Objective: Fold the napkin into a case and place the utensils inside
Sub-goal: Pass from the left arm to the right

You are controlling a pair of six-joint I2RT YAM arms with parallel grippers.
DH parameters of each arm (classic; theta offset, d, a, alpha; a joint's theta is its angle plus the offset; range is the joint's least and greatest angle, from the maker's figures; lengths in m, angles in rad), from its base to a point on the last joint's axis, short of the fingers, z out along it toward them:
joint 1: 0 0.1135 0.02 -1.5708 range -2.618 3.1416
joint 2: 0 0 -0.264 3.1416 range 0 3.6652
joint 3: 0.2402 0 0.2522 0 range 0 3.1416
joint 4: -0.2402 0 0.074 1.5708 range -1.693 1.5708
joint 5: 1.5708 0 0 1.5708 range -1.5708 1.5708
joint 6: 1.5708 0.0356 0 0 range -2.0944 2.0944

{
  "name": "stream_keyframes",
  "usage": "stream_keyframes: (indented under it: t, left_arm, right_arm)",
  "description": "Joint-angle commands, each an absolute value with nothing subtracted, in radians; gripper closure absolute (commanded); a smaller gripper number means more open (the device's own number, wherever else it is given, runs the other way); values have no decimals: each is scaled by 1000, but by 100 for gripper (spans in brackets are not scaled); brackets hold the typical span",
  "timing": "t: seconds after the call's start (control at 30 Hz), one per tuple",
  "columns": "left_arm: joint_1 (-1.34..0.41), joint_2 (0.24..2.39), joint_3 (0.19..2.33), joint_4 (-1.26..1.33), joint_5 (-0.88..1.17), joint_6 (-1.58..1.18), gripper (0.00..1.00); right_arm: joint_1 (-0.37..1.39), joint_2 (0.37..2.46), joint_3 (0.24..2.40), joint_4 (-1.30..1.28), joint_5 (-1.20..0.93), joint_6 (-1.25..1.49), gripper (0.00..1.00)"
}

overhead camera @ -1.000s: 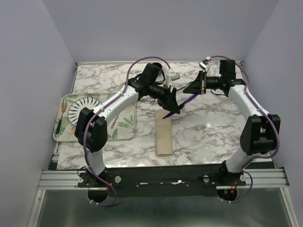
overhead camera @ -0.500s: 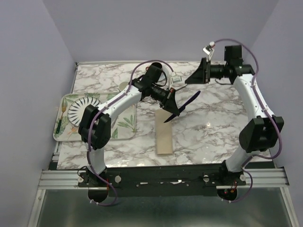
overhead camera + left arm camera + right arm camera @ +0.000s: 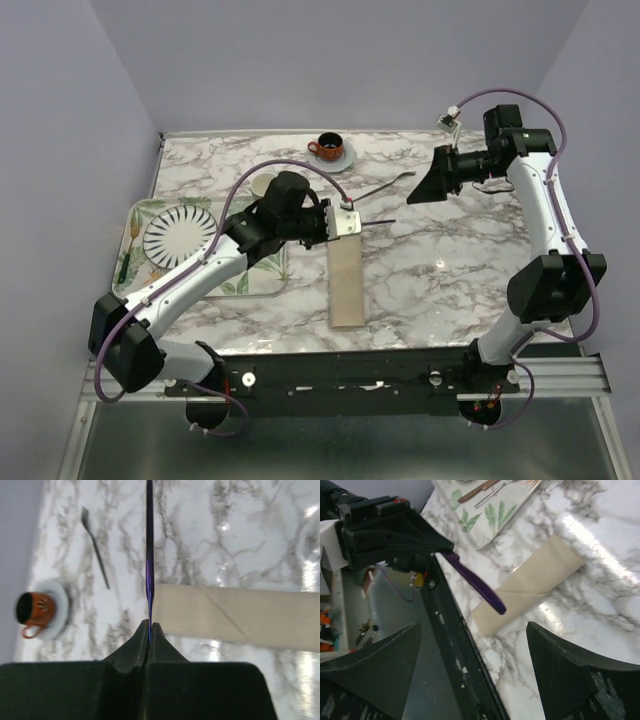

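The napkin lies folded as a narrow beige case (image 3: 347, 282) at the table's middle, also in the left wrist view (image 3: 235, 617) and the right wrist view (image 3: 535, 585). My left gripper (image 3: 350, 222) is shut on the dark purple knife (image 3: 378, 221), which sticks out to the right just past the case's far end. In the left wrist view the knife (image 3: 149, 555) shows edge-on, pinched at the left gripper (image 3: 149, 625). A slim silver fork (image 3: 385, 187) lies on the marble behind it. My right gripper (image 3: 432, 178) stands open and holds nothing, its fingers (image 3: 560, 665) wide apart.
An orange cup on a saucer (image 3: 328, 150) stands at the back centre. A leaf-printed tray (image 3: 262, 265) with a striped plate (image 3: 178, 235) sits at the left and holds other cutlery (image 3: 480, 490). The table's black front rail (image 3: 455, 645) runs below the case.
My left gripper closed on the knife and the right gripper let go, opened and drew back to the right. The left arm turned and moved slightly left, bringing the knife to the case's far end.
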State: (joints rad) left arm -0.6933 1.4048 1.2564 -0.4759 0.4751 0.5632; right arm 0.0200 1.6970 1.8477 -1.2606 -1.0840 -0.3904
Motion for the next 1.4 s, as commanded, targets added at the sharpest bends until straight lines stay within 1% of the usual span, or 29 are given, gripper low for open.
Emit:
stream_keyframes:
  t: [0.0, 0.17, 0.3, 0.33, 0.47, 0.53, 0.67, 0.8, 0.9, 1.0, 1.03, 1.07, 1.13, 1.17, 1.23, 1.27, 1.3, 1.33, 1.37]
  left_arm:
    - [-739, 1307, 1074, -52, 264, 962, 100]
    - [-782, 1255, 938, 149, 353, 1146, 100]
    - [-796, 1198, 865, 192, 483, 1271, 100]
    - [-798, 1189, 856, 192, 542, 1288, 100]
    - [-805, 1152, 828, 170, 650, 1350, 100]
    - [-816, 1141, 812, 178, 666, 1388, 100]
    - [-825, 1141, 793, 227, 689, 1425, 100]
    - [-825, 1144, 772, 230, 718, 1500, 100]
    - [-825, 1147, 765, 232, 727, 1529, 100]
    - [-825, 1149, 756, 245, 723, 1540, 100]
    - [-825, 1152, 752, 268, 718, 1542, 100]
    - [-825, 1152, 747, 275, 713, 1546, 100]
    - [-825, 1157, 739, 294, 697, 1546, 100]
    - [-825, 1158, 739, 302, 661, 1540, 100]
    - [-825, 1157, 735, 345, 585, 1452, 87]
    - [-825, 1152, 738, 356, 468, 1403, 71]
    - [-825, 1140, 756, 357, 403, 1349, 63]
    - [-825, 1131, 770, 335, 344, 1228, 49]
    - [-824, 1123, 787, 321, 268, 1165, 34]
  right_arm:
    - [43, 1615, 1709, -1520, -1268, -428, 7]
    - [113, 1589, 1600, -1497, -1273, -462, 7]
    - [135, 1624, 1603, -1517, -1246, -540, 11]
    - [137, 1629, 1620, -1525, -1217, -578, 13]
    - [137, 1635, 1669, -1523, -1154, -627, 15]
    - [144, 1620, 1664, -1525, -1149, -647, 13]
    - [212, 1580, 1576, -1525, -1141, -695, 12]
    - [281, 1551, 1484, -1525, -1195, -693, 13]
    - [299, 1531, 1456, -1525, -1216, -693, 16]
    - [324, 1525, 1411, -1525, -1227, -703, 29]
    - [328, 1526, 1401, -1525, -1235, -707, 36]
    - [333, 1531, 1381, -1523, -1242, -709, 55]
    - [341, 1546, 1374, -1523, -1273, -709, 79]
    - [342, 1554, 1387, -1523, -1279, -703, 99]
    - [342, 1575, 1422, -1516, -1295, -681, 99]
    - [341, 1574, 1434, -1435, -1301, -590, 99]
    - [338, 1562, 1431, -1345, -1298, -502, 99]
    - [334, 1542, 1419, -1231, -1266, -395, 99]
    - [334, 1485, 1405, -995, -1225, -201, 99]
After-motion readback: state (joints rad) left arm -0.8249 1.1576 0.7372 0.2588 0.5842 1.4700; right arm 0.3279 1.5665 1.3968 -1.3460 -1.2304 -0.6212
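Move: In the left hand's shut fingers the knife points right and slants down. Its middle lies about 5 cm back, 13 cm to the left and 9 cm below the open right hand. The right gripper is about 17 cm to the right of the left hand, 6 cm ahead and 7 cm above. The folded napkin lies some 11 cm back of the left hand, 19 cm below; the fork is about 14 cm ahead of the right hand, 3 cm left, 26 cm down. Swinging back some 14 cm, with about half as much leftward and downward travel and a brief check midway, the right hand brings its open fingers around the knife's free length and pinches it. The left hand rolls about 70 degrees, drawing back a few centimetres and slightly right and up, then opens its fingers once the right's have shut. ##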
